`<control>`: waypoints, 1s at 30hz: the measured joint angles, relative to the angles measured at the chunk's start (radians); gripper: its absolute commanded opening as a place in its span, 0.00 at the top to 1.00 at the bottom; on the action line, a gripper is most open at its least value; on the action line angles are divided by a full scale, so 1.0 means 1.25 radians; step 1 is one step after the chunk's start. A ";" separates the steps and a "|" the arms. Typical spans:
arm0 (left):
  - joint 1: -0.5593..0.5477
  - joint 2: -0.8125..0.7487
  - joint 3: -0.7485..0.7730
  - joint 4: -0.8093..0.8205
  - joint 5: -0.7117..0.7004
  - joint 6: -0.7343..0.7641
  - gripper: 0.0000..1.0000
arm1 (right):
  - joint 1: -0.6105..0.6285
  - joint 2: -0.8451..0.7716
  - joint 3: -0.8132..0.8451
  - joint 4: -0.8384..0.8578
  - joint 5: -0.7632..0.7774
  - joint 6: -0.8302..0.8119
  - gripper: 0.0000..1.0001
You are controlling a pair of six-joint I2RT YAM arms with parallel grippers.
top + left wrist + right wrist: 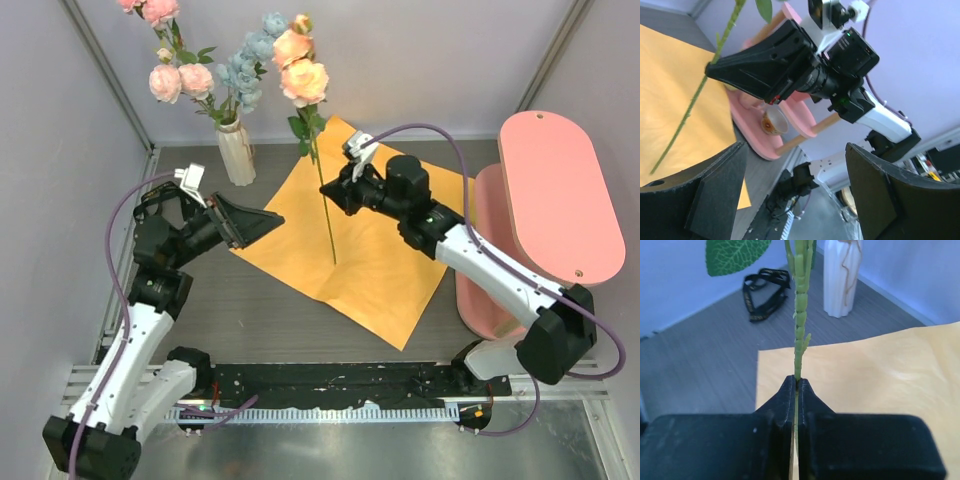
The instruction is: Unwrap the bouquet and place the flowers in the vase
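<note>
The cream ribbed vase (237,152) stands at the back left and holds pink and pale blue flowers (180,78). My right gripper (335,190) is shut on the green stem (800,315) of a peach-bloomed flower (302,70), which it holds upright above the bouquet's orange paper (350,250); the paper lies flat and unfolded. The stem's lower end hangs over the paper. In the right wrist view the vase (841,280) is ahead and slightly to the right. My left gripper (255,225) is open and empty at the paper's left edge, its jaws facing the right gripper (715,70).
A pink oval shelf stand (545,200) fills the right side, with a small cup (772,122) on its lower shelf. The black ribbon (765,290) lies on the grey table left of the vase. Cage walls stand close behind the vase.
</note>
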 measured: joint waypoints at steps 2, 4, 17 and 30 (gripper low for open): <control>-0.066 0.035 0.009 0.016 -0.018 0.018 0.32 | -0.025 -0.034 -0.029 0.028 -0.053 0.073 0.99; -0.115 0.078 0.042 0.017 -0.023 0.045 0.40 | -0.055 -0.047 -0.031 0.041 -0.116 0.130 0.99; -0.163 0.300 0.324 -0.067 -0.006 0.248 0.59 | -0.086 -0.098 0.038 -0.077 -0.439 0.198 0.99; -0.169 0.413 0.447 -0.079 0.120 0.309 0.62 | -0.086 -0.101 0.078 -0.138 -0.483 0.158 0.99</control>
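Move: The peach flower's stem, pinched in the right hand, is to be taken by the left hand just above those fingers, roughly 4 cm over the right hand. That spot lies about 12 cm ahead of the left hand, 10 cm to its right and 3 cm below. From the left hand, the vase is some 36 cm ahead, 9 cm left and 24 cm lower; from the right, 24 cm ahead, 20 cm left and 17 cm lower. Rightward first, then more upward and forward, the left hand goes about 9 cm to its right while partly closing to straddle the stem just above the right fingers. The right hand keeps its pinch, rising and drawing the flower back some 10 cm to meet it, and turns roughly 25 degrees counter-clockwise. ##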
